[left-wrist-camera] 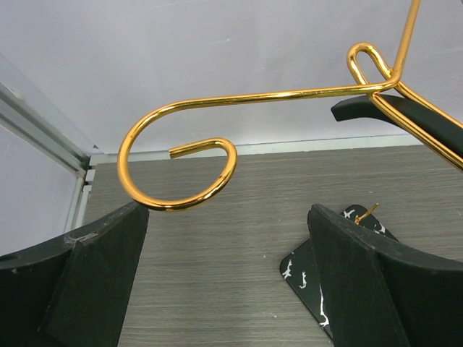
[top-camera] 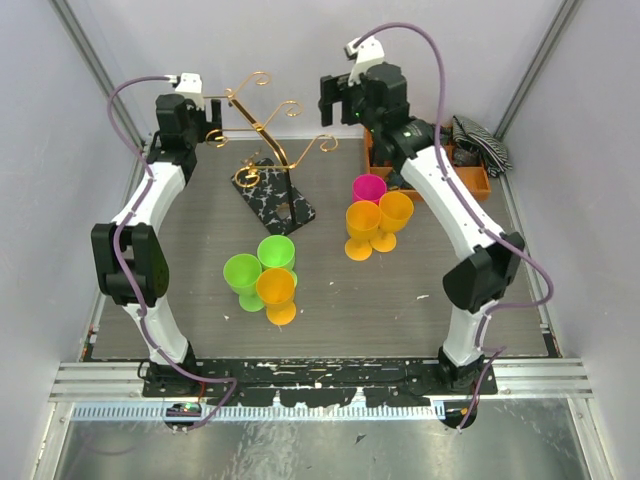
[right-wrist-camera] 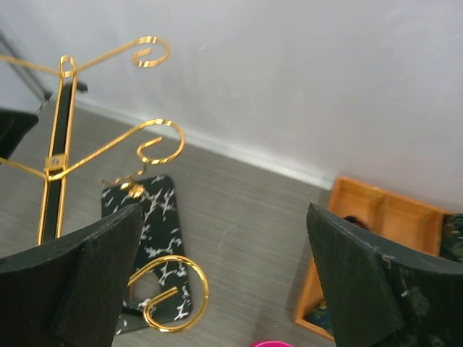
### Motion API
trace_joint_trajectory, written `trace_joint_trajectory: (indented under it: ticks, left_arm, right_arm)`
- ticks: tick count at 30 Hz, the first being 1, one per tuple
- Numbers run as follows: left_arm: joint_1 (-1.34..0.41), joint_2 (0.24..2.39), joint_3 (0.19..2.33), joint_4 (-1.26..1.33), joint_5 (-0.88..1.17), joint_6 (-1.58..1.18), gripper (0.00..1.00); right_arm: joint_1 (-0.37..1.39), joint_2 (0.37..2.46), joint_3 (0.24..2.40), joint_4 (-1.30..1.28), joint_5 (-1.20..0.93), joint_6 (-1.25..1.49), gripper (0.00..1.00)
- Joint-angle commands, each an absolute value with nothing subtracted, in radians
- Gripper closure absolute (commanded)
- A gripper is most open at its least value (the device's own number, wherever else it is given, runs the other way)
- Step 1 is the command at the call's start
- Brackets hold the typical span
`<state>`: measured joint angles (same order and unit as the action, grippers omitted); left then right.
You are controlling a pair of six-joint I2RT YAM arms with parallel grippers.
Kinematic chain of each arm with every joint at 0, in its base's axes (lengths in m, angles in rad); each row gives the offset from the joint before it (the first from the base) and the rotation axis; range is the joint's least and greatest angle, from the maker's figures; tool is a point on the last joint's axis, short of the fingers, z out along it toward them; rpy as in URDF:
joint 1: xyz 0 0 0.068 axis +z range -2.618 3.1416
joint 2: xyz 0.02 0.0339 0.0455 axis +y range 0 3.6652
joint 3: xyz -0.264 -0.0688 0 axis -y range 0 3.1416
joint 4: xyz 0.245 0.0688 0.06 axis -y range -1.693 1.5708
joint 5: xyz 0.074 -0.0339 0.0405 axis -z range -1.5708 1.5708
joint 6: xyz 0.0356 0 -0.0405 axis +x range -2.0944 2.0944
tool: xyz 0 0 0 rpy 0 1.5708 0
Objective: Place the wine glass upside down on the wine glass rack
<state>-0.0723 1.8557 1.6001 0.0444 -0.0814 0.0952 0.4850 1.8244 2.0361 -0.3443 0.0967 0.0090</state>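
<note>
The gold wine glass rack (top-camera: 268,130) stands at the back middle on its black speckled base (top-camera: 275,197). Several plastic wine glasses stand upright on the table: two green (top-camera: 243,272) and one orange (top-camera: 277,290) in front of the rack, one magenta (top-camera: 369,188) and two orange (top-camera: 363,222) to the right. My left gripper (top-camera: 212,126) is open and empty, raised beside the rack's left curled arm (left-wrist-camera: 177,173). My right gripper (top-camera: 336,98) is open and empty, raised right of the rack's top. The right wrist view shows the rack's curls (right-wrist-camera: 170,293) and base (right-wrist-camera: 148,217) below.
An orange compartment tray (top-camera: 472,176) sits at the back right, with a striped cloth (top-camera: 482,140) beside it. The tray also shows in the right wrist view (right-wrist-camera: 376,217). White walls close the back and sides.
</note>
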Motion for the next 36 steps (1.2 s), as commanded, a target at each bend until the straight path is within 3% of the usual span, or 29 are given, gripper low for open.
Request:
trace_joint_trajectory:
  ticks: [1,12,36]
  left_arm:
    - [-0.075,1.803,1.568,0.084,-0.023,0.116,0.02]
    - [-0.069,1.804,1.522,0.132,0.046,0.14,0.02]
    - [-0.068,1.783,1.424,0.262,0.206,0.12,0.02]
  right_arm:
    - [0.494,1.886,2.072,-0.307,-0.023,0.07,0.0]
    - [0.472,1.954,2.101,-0.314,-0.16,0.219,0.0]
    - [0.465,1.938,2.045,-0.538,-0.312,0.19,0.0]
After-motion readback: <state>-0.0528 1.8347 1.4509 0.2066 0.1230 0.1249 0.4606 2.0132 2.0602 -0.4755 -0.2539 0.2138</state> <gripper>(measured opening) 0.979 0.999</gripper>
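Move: The rack's near right hook, which the right hand goes for, hangs about 12 cm below it, some 3 cm to its left and 2 cm back. The middle right hook is about 6 cm ahead, 12 cm left and 10 cm down. The pink glass stands roughly 8 cm to the right, level fore and aft, 35 cm below. From the left hand, the far left hook is about 4 cm ahead, 2 cm left and slightly higher; that near right hook lies some 30 cm right, 9 cm back, at about its height. The rack's near right hook is what the open right gripper comes down to: a quick drop with a shift left, a brief check, then farther down, about 12 cm in all and 6 cm left. Its fingers tip down over 20 degrees and turn counter-clockwise until the loop shows between them. The left hand, also open, eases some 2 cm right and 2 cm down beside the rack's left hooks, turning about 10 degrees clockwise. ##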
